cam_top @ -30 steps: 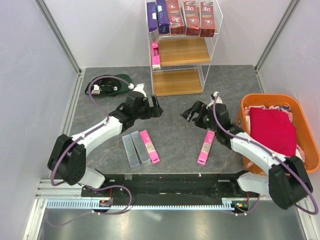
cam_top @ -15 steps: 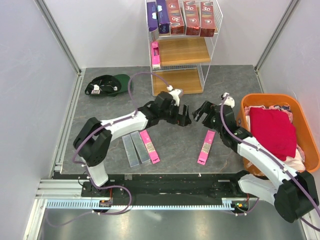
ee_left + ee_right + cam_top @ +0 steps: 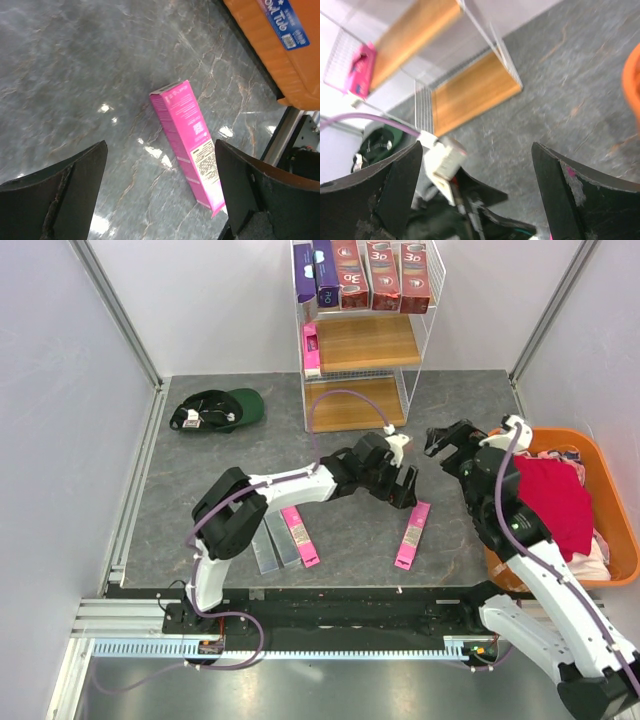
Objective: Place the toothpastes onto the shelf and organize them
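Observation:
A pink toothpaste carton (image 3: 412, 535) lies flat on the grey table. My left gripper (image 3: 402, 487) hovers just above its far end. In the left wrist view that carton (image 3: 187, 135) lies slanted between the wide-open fingers, nearer the right finger (image 3: 255, 192), untouched. My right gripper (image 3: 446, 440) is open and empty, raised near the basket and facing the shelf (image 3: 470, 92). The shelf (image 3: 420, 335) carries purple (image 3: 315, 275) and dark red cartons (image 3: 385, 275) on its top board and one pink carton (image 3: 311, 348) on the middle board. Two grey cartons (image 3: 268, 540) and another pink one (image 3: 298, 532) lie near the left arm's base.
An orange basket (image 3: 620, 530) with red cloth stands at the right, its wall close to the pink carton (image 3: 270, 40). A green cap (image 3: 215, 410) lies at the back left. In the right wrist view, the left arm's wrist (image 3: 442, 160) sits low between my right fingers.
The left arm has swung right from the table's left half to above the right pink carton. The right arm has drawn back and up toward the basket.

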{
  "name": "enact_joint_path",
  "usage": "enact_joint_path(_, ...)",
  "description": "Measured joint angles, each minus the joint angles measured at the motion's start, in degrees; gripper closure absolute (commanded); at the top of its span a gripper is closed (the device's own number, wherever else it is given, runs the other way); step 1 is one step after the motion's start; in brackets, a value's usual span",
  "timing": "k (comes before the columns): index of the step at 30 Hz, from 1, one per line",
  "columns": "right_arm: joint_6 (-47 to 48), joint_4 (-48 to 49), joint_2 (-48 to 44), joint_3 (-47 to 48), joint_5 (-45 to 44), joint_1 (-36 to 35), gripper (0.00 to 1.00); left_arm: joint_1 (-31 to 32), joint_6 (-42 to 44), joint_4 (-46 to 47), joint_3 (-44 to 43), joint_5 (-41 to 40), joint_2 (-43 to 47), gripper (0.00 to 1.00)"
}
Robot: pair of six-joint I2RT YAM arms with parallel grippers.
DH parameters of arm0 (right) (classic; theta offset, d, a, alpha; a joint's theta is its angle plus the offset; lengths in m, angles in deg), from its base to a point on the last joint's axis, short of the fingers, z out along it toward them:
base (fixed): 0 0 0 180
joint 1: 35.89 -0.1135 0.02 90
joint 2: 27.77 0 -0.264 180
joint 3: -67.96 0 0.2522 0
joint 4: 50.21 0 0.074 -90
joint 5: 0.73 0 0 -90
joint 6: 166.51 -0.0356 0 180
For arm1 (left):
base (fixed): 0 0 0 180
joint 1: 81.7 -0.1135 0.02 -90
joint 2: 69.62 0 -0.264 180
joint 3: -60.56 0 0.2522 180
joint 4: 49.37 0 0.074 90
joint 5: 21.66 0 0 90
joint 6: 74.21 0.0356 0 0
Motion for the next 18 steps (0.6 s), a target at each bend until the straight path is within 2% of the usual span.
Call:
enact_joint_path(8,0.22,-1.90,-7.04,0.24,-4.59,0.00,0.02,5.90,3.61,-6.03,-10.40,-4.90,-7.52,0.06)
enact_joint_path(18,0.46,-2.40,-7.76,0.70,-5.44,0.04,0.02,10.80,8.04,-16.02,-23.91,-14.80,-17.20,0.10)
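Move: The pink toothpaste box I'm after lies about 5 cm back from my left hand, 2 cm to its right and some 10 cm below. The second pink box stands about 27 cm to the left of that one, level with it. The orange tub's middle is some 36 cm to my left hand's right, level with it and 5 cm lower. From my right hand the box is about 7 cm back, 2 cm left and nearly 30 cm down. I carry my left hand about 6 cm right and sink it some 5 cm, mostly sideways first and then more steeply down, easing back a little, over the forward end of the pink box. I tip its open fingers nearly 20 degrees more towards the table. My right hand, empty, clears away, about 5 cm up, right and back, then stops. ##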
